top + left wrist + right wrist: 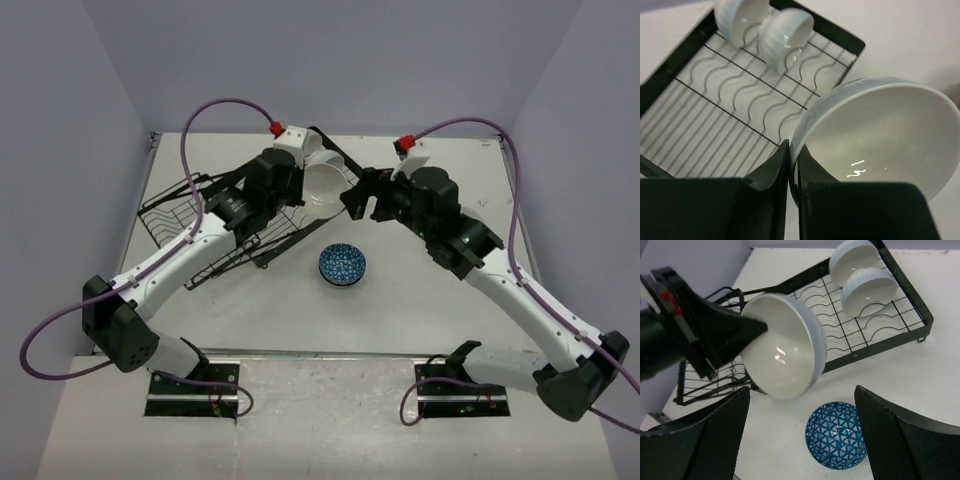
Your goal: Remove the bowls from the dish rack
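My left gripper is shut on the rim of a plain white bowl, held tilted in the air above the edge of the black wire dish rack. From above, that white bowl hangs between both arms. My right gripper faces it, open, with the white bowl just ahead of its fingers and nothing between them. A blue-and-white patterned bowl sits upright on the table below. Two more white bowls lean in the rack's far end.
The dish rack lies slanted across the table's left half, under my left arm. The blue patterned bowl stands on the table in front of it. Purple cables arc over both arms. Walls close in on three sides of the table.
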Controlling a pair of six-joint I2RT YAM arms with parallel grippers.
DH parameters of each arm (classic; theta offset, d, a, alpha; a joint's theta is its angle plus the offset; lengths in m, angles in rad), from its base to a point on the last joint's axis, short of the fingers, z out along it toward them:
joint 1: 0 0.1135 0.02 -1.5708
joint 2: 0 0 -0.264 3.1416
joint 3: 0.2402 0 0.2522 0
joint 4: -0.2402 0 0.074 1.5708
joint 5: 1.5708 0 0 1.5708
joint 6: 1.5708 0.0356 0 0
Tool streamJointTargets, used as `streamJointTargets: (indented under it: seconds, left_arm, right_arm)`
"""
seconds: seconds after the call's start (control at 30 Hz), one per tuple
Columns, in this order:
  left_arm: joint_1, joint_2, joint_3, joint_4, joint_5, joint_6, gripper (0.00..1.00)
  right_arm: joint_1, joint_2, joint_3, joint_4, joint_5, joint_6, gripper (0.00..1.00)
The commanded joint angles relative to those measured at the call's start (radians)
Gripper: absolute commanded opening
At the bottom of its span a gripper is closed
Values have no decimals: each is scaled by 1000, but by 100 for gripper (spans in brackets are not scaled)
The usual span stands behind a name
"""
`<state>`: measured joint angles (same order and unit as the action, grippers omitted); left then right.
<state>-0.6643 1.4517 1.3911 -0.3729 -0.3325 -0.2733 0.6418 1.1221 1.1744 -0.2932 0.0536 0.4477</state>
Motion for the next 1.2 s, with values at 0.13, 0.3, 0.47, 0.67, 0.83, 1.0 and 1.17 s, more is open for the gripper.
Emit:
streamJointTargets:
  seconds: [0.13,0.3,0.47,0.67,0.83,1.0,1.17]
  left_arm:
    - [-35,-82,-108,98,148,-115,0]
    - [-38,-123,-165,144,179,-115,0]
    - [-38,-132,-172,143,165,-101,0]
    - [-38,-165,-159,126,115,-102,98]
    - [-38,-258,-145,49,-23,-104,100]
    - [-40,-444,-231,9,-102,-112,100]
    - [-38,-580,-331,-81,-103,-99,100]
  right_arm:
    - [65,182,97,-161,256,-29,66]
    - [87,232,117,-181,270,-35,39]
    - [94,236,117,-190,342,-46,0]
    - [46,225,90,-189,309,-41,0]
    - [-174,111,-54,-189,204,-4,0]
    - [-330,84,-147,-262,184,-63,0]
    - [-386,192,-196,-291,114,-96,0]
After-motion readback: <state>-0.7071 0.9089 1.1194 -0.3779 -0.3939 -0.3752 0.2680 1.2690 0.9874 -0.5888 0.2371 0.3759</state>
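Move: The left hand already holds the white bowl by its rim. The open right gripper stands about 15 cm right of the left hand, 7 cm nearer the base and 4 cm higher. From the right hand, that bowl's middle lies roughly 7 cm ahead, 9 cm left and 6 cm lower. The blue bowl sits on the table about 1 cm back, 4 cm left and 26 cm below the right hand. Draw the left gripper with its white bowl back and down about 5 cm while sinking the right gripper some 9 cm to the bowl's free side, and pinch the rim there. Then open the left fingers and withdraw that hand back, left and up; carry the bowl with the right hand about 18 cm right and 10 cm down, fingers tipping downward. ##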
